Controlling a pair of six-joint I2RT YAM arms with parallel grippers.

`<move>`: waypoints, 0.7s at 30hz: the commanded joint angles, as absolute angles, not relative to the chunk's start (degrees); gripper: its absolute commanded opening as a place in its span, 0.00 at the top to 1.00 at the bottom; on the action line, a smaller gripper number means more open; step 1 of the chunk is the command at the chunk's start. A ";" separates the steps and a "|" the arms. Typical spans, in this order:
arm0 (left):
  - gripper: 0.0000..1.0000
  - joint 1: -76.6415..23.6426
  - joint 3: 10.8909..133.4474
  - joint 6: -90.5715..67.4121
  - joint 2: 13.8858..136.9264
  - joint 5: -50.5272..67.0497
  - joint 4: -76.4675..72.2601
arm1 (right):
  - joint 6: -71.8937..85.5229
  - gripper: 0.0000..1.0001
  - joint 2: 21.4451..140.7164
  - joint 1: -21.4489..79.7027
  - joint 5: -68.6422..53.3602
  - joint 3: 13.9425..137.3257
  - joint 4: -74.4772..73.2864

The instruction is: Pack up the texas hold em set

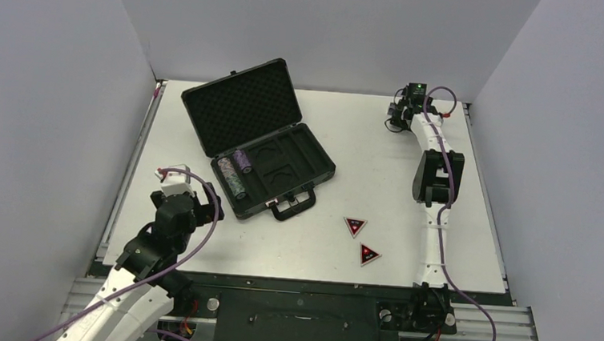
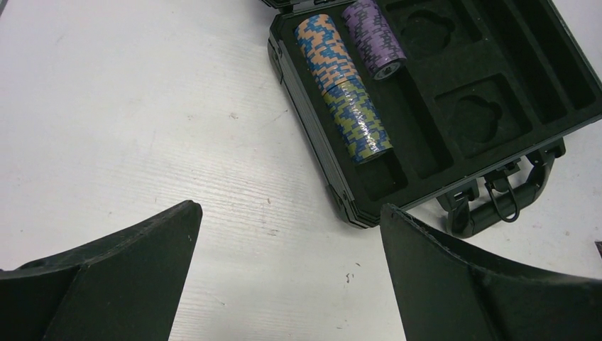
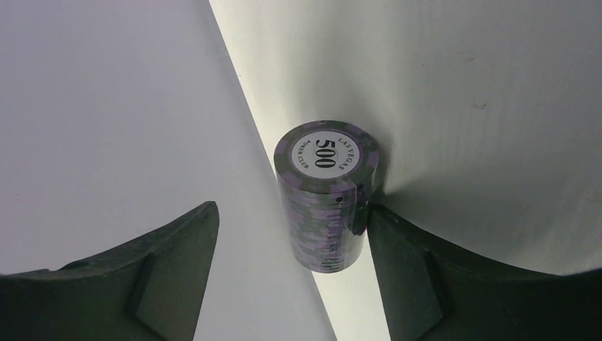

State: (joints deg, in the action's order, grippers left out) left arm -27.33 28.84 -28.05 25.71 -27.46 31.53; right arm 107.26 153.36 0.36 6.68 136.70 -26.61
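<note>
The black briefcase (image 1: 279, 169) lies open left of centre, its foam lid (image 1: 243, 102) raised. Chip stacks lie in its left slots: an orange-blue stack (image 2: 323, 50), a green-blue stack (image 2: 358, 121) and a purple stack (image 2: 373, 35). Two red-and-black triangular tokens (image 1: 354, 225) (image 1: 369, 255) rest on the table in front of the case. My left gripper (image 2: 287, 209) is open over bare table by the case's near-left corner. At the far back right, my right gripper (image 3: 291, 207) is open around a purple "500" chip stack (image 3: 326, 199) lying on its side; the right finger (image 3: 397, 241) touches it, the left stands apart.
The case handle (image 1: 292, 206) sticks out toward the near edge. Grey walls (image 1: 45, 120) enclose the table on three sides; the purple stack lies close to the back wall (image 3: 461, 106). The right arm (image 1: 436, 180) stretches along the table's right side.
</note>
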 commanded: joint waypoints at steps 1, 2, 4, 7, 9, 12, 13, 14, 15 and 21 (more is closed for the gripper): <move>0.04 -27.51 28.73 -26.86 27.29 -29.03 27.62 | 107.81 0.31 154.19 0.18 6.24 139.04 -24.09; 0.04 -27.51 28.78 -26.86 27.63 -29.06 27.63 | 107.74 0.33 154.41 0.18 5.78 138.43 -24.04; 0.04 -27.51 28.94 -26.93 27.98 -29.32 27.70 | 107.44 0.42 154.35 0.18 4.82 136.88 -23.80; 0.04 -27.51 28.97 -27.05 28.04 -29.89 27.76 | 106.43 0.62 154.07 -0.57 3.76 134.73 -24.09; 0.04 -27.51 28.92 -27.03 28.04 -30.10 27.75 | 105.81 0.71 153.56 -1.35 3.44 133.08 -24.21; 0.04 -27.51 28.85 -27.06 28.26 -30.09 27.64 | 105.22 0.82 152.62 -1.57 2.77 130.29 -23.58; 0.04 -27.51 28.83 -27.02 28.24 -30.03 27.62 | 105.12 0.84 152.47 -1.67 2.43 129.88 -23.28; 0.04 -27.51 28.76 -27.06 28.28 -29.83 27.56 | 104.90 0.86 152.09 -1.80 2.31 129.21 -23.06; 0.04 -27.51 28.75 -27.06 28.19 -29.73 27.59 | 104.66 0.86 151.94 -2.01 2.12 128.94 -22.73; 0.04 -27.51 28.50 -26.74 26.97 -28.32 27.55 | 102.63 0.88 147.87 -2.79 0.55 124.33 -21.30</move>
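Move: Right at the open fingers of the right hand, the purple chip stack lies on its side, level fore-and-aft and side to side with the hand point and about 2 cm below it. The table's far edge is some 5 cm ahead and 5 cm below, and the open case is about 22 cm back, 42 cm left and 3 cm lower. From the left hand the stack is about 48 cm ahead, 65 cm right and 14 cm lower. Closing its fingers from about three quarters open to nearly shut on the purple stack at the table's far edge, the right hand stays almost in place at first. It then sinks about 2.5 cm towards the table with a drift of about 1 cm to the right, the fingertips ending close together with nothing between them. ##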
